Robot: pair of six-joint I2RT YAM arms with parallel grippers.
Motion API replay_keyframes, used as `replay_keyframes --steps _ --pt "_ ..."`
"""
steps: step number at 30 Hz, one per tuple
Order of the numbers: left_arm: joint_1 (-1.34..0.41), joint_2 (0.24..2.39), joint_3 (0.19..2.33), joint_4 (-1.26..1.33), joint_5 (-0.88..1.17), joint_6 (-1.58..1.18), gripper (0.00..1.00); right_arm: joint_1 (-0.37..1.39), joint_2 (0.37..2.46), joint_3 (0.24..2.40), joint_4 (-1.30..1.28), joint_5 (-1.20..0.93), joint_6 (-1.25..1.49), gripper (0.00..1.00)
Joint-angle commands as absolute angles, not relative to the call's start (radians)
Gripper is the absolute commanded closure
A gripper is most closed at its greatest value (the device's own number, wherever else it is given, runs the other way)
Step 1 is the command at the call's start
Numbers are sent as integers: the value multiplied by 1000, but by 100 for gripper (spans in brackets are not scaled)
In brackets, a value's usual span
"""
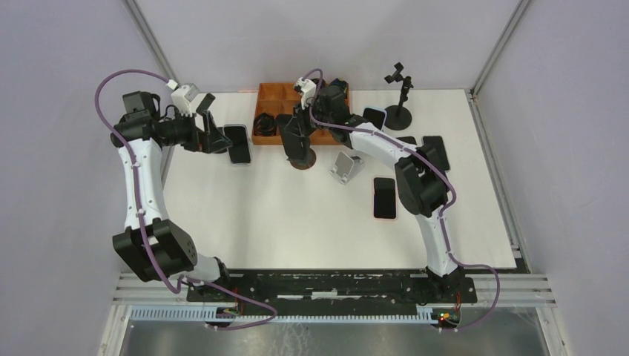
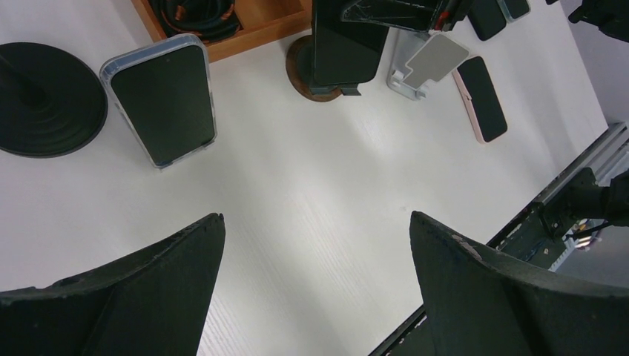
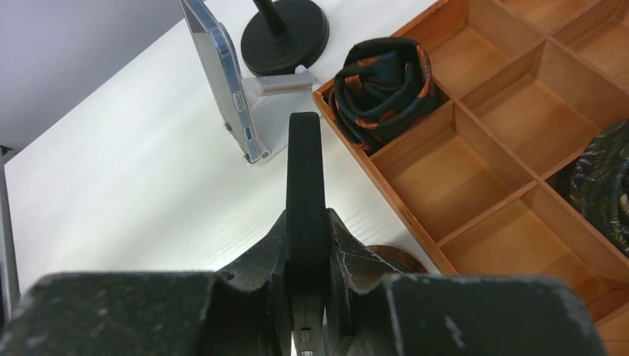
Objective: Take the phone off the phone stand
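A black phone [image 1: 296, 142] stands upright in a round brown wooden stand [image 1: 303, 160] just in front of the wooden tray. My right gripper [image 1: 297, 132] is shut on the phone's upper part from the right. In the right wrist view the phone's thin black edge [image 3: 305, 167] runs up between my fingers [image 3: 348, 248], with the stand's brown base [image 3: 397, 257] below. The left wrist view shows the phone [image 2: 341, 44] and the stand [image 2: 300, 70] at the top. My left gripper [image 2: 315, 219] is open and empty above bare table, left of the stand [image 1: 213, 138].
A clear-cased phone [image 1: 237, 143] leans on a silver stand [image 3: 278, 93] by my left gripper. The wooden tray [image 1: 268, 93] holds rolled items. An empty silver stand [image 1: 348, 167], a pink-cased phone [image 1: 384, 198], two more phones and a black clamp stand [image 1: 400, 96] are to the right.
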State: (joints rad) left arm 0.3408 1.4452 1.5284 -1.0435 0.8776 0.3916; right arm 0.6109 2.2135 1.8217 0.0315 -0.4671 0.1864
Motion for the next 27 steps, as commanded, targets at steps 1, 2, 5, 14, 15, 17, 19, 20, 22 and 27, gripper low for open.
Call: replay_keyframes --steps 1,2,5,14,15,17,19,20,22,27 --pt "345 1433 1559 -1061 917 448 0 609 2089 1842 148 -504 222 93" --pt "345 1433 1560 -1065 916 451 0 608 2083 1839 151 -506 225 93" --pt "345 1431 1558 -1070 911 455 0 608 2059 1830 164 -515 243 97" --pt "345 1432 1580 -1076 902 456 0 596 1846 1797 -59 -523 267 100" --pt "344 1431 1582 -1077 902 457 0 590 1802 1771 -127 -517 264 100" --pt "344 1431 1588 -1076 904 456 0 566 1706 1668 -219 -499 260 100" --pt "344 1432 1593 -1076 907 453 0 508 1594 1513 -287 -478 271 100" --pt "345 1432 1594 -1077 908 452 0 474 1531 1443 -306 -482 279 100" --pt "344 1433 1596 -1082 911 454 0 384 1426 1303 -356 -485 284 100" --pt "345 1431 1604 -1089 910 457 0 194 1269 1089 -559 -343 186 100"
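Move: The phone is already pinched in the right gripper, its lower end at the round wooden stand, which is about 3 cm back and 10 cm below. The pink-edged phone lies on the side it goes to, some 29 cm right, 18 cm back and 16 cm down; a flat black phone lies about 37 cm right and 2 cm back. The white stand is 16 cm right, 7 cm back. From the left gripper, the pink-edged phone is roughly 51 cm right, 7 cm back, 27 cm down. Keep the right fingers shut on the phone and lift it straight up off the wooden stand, quickening to some 13 cm. Then swing it fast to the right, about 24 cm, and back about half as far, over the white stand towards the pink-edged phone, sinking some 6 cm late on as the wrist turns about 20 degrees clockwise and the fingers tip down. ##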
